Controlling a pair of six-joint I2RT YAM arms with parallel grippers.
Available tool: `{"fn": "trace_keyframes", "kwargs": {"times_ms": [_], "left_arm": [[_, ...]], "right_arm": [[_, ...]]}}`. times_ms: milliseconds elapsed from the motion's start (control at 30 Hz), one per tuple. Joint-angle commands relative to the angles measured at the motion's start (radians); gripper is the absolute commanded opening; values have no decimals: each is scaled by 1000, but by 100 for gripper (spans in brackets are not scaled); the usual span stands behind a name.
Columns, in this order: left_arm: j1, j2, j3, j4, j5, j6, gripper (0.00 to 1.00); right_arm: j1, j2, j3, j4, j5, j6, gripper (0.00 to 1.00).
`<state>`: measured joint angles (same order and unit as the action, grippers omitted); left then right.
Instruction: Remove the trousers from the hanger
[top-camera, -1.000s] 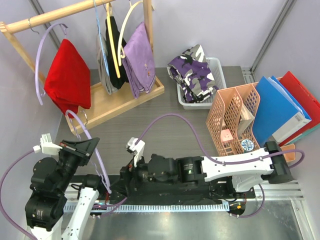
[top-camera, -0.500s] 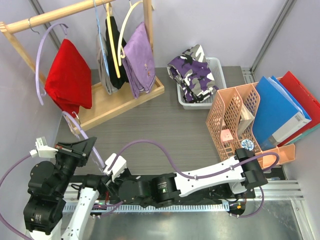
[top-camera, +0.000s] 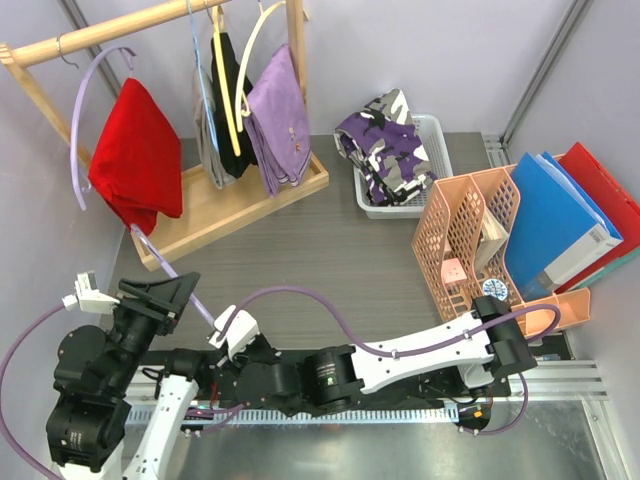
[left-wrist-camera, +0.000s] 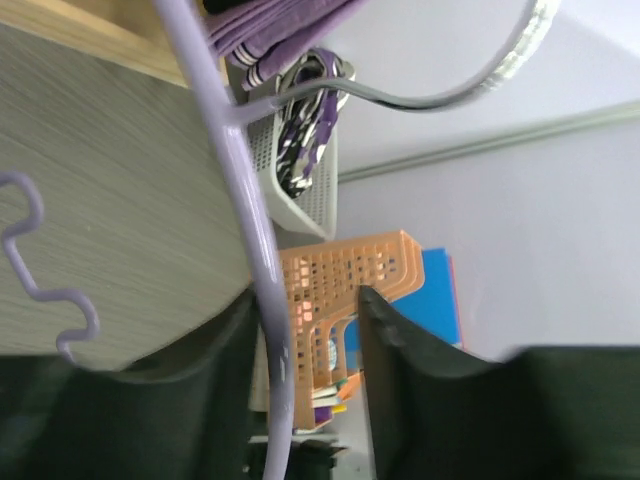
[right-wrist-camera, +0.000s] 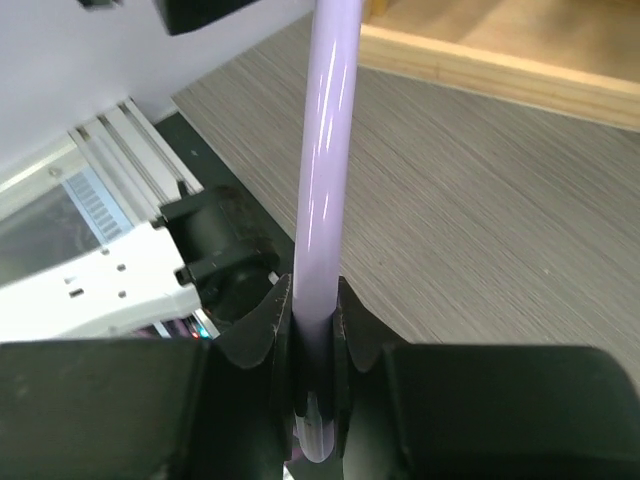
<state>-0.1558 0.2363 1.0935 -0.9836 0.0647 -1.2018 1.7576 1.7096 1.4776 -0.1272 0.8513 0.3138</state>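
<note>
An empty lilac hanger (top-camera: 200, 308) lies slanted between my two grippers near the table's front left. My right gripper (top-camera: 228, 335) is shut on its rod, seen up close in the right wrist view (right-wrist-camera: 325, 200). My left gripper (top-camera: 168, 292) is open, with the same rod (left-wrist-camera: 262, 300) running between its fingers against the left one. The camouflage trousers (top-camera: 385, 145) lie in a white basket (top-camera: 432, 130). The plain lilac trousers (top-camera: 280, 120) hang on a yellow hanger on the wooden rack (top-camera: 240, 200).
A red garment (top-camera: 135, 160) hangs on another lilac hanger at the rack's left; black and grey garments (top-camera: 222, 110) hang in the middle. An orange organiser (top-camera: 470, 230) and blue and red folders (top-camera: 560, 210) stand at the right.
My right arm swung left across the front edge and its gripper closed on the lilac hanger's rod. The left gripper shifted only slightly.
</note>
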Motion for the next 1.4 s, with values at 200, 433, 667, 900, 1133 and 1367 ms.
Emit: {"fn": "trace_keyframes", "kwargs": {"times_ms": [200, 433, 667, 900, 1133, 1367], "left_arm": [[-2, -81, 46, -120, 119, 200, 80], [-2, -111, 120, -309, 70, 379, 91], [-2, -150, 131, -412, 40, 435, 93], [-4, -207, 132, -443, 52, 447, 94], [-4, -226, 160, -461, 98, 498, 95], [-4, -264, 164, -468, 165, 521, 95]], "right_arm": [[-6, -278, -57, -270, 28, 185, 1], [-7, -308, -40, -515, 23, 288, 1], [-107, -145, 143, -509, 9, 205, 1], [-247, 111, 479, -500, 35, 67, 1], [-342, 346, 851, -401, 90, -132, 1], [-380, 469, 1016, -36, 89, -506, 1]]}}
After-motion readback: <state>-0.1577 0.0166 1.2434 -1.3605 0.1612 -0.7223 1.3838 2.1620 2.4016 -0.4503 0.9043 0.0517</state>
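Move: Some 35 cm ahead of the right hand, about 8 cm to its left and 20 cm higher, is the stretch of wooden rod to which it takes the empty purple hanger. The red trousers hang about 27 cm ahead of this hand and 16 cm left, the grey trousers 33 cm ahead and 3 cm left, both near its height. From the left hand that rod stretch is roughly 27 cm ahead, 3 cm left and 12 cm up. Drawing the hanger clear of the left fingers, the right hand keeps its pinch on one end and slides about 11 cm right, then sweeps forward some 20 cm, rising 10 cm and curving back left towards the rod, turning about 20 degrees clockwise. The left fingers, already opening, spread wide as that hand backs off 10 cm, sinks 5 cm and rolls its left side up. ##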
